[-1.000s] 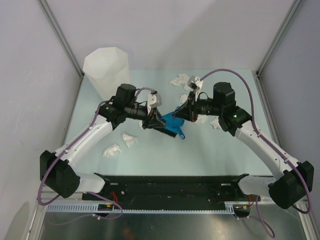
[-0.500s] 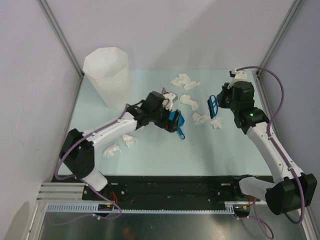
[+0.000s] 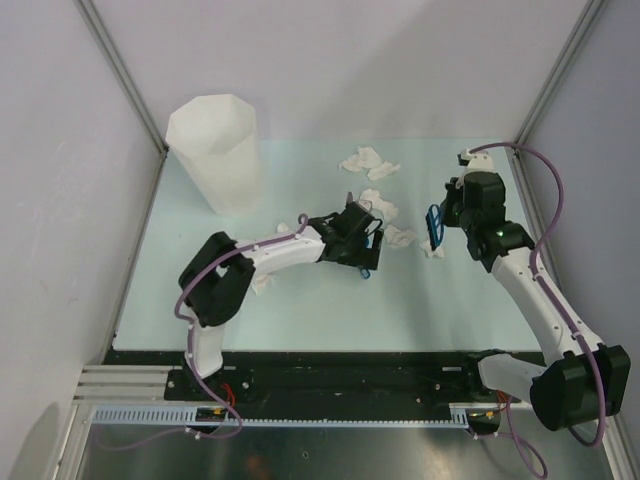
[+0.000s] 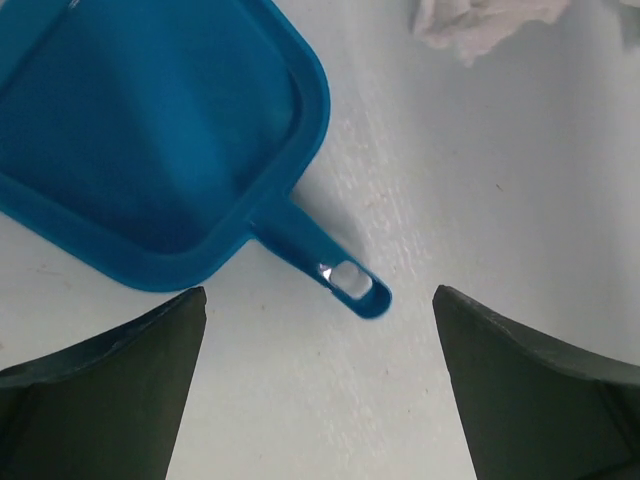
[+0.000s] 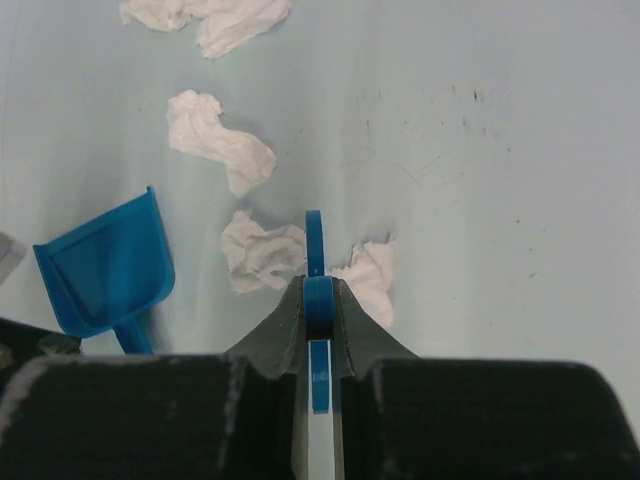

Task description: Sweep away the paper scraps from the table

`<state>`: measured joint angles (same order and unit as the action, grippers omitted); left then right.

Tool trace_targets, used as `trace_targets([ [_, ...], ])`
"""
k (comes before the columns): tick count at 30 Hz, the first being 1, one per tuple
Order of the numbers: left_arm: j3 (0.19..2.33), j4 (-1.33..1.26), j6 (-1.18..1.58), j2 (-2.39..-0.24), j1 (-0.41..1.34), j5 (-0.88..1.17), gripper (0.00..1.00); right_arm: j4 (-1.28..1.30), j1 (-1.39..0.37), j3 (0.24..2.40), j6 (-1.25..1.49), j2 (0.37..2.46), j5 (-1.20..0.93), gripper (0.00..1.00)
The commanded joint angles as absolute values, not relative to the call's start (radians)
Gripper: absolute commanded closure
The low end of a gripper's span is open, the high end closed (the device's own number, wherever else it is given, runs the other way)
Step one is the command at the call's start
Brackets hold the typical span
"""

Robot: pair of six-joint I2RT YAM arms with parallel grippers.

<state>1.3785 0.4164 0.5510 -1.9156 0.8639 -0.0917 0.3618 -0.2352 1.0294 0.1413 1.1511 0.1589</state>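
Observation:
Several white paper scraps lie on the mint-green table (image 3: 300, 320): a pair at the back (image 3: 367, 160), one in the middle (image 3: 378, 203), two near the right gripper (image 3: 400, 237) and one by the left arm (image 3: 262, 285). My left gripper (image 3: 360, 250) is open and empty, right above the handle (image 4: 330, 272) of the blue dustpan (image 4: 150, 140), which lies flat on the table. My right gripper (image 5: 318, 295) is shut on a thin blue brush (image 3: 436, 225) and holds it above two wads (image 5: 262, 255).
A tall white faceted bin (image 3: 212, 150) stands at the back left. Grey walls and metal posts close in the table on three sides. The dustpan also shows at the left of the right wrist view (image 5: 105, 265).
My right gripper has carried the brush from the middle out to the right. My left arm has stretched right, its open gripper now over the dustpan handle.

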Motion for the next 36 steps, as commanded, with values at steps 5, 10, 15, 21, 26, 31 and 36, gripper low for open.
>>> trace_targets([
  [5,1.479,0.428,0.618,-2.028,0.879,-0.087,0.07,0.364,-0.233,1.019,0.112,1.091,0.16,1.0],
  [10,1.496,0.426,0.609,-2.077,0.877,-0.132,0.15,0.37,-0.233,1.012,0.101,1.057,0.12,1.0],
  [15,1.508,0.428,0.584,-2.1,0.862,-0.175,0.31,0.364,-0.235,1.005,0.1,1.046,0.091,1.0],
  [21,1.485,0.426,0.554,-2.125,0.779,-0.091,0.68,0.367,-0.235,1.002,0.101,1.037,0.072,1.0],
  [26,1.422,0.426,0.432,-2.04,0.683,0.053,1.0,0.364,-0.245,1.002,0.103,1.008,0.049,1.0],
  [31,1.345,0.422,0.211,-1.847,0.632,0.162,1.0,0.347,-0.337,1.0,0.084,0.996,0.077,1.0],
  [36,1.307,0.425,-0.061,-1.611,0.615,0.149,1.0,0.2,-0.561,1.0,0.098,1.009,-0.033,1.0],
])
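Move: The dustpan's handle lies just in front of the left hand's open fingers, about 3 cm ahead, level sideways and some 4 cm below. From that hand, one scrap is about 9 cm ahead and 10 cm right, another roughly 17 ahead and 5 right, a third about 8 ahead and 18 left. From the right hand, holding the brush, the handle is about 20 cm left, 3 cm back and 21 below. The left hand sinks about 4 cm to the dustpan's handle, then eases some 5 cm forward while its wide-open fingers shut and pinch the handle near its hole, before swinging about 8 cm left and lifting roughly 5 cm with it. The right hand keeps its grip on the brush, drawing back and rising slightly, then carrying it left, 7 cm in all, towards the nearest scrap beside the pan. ##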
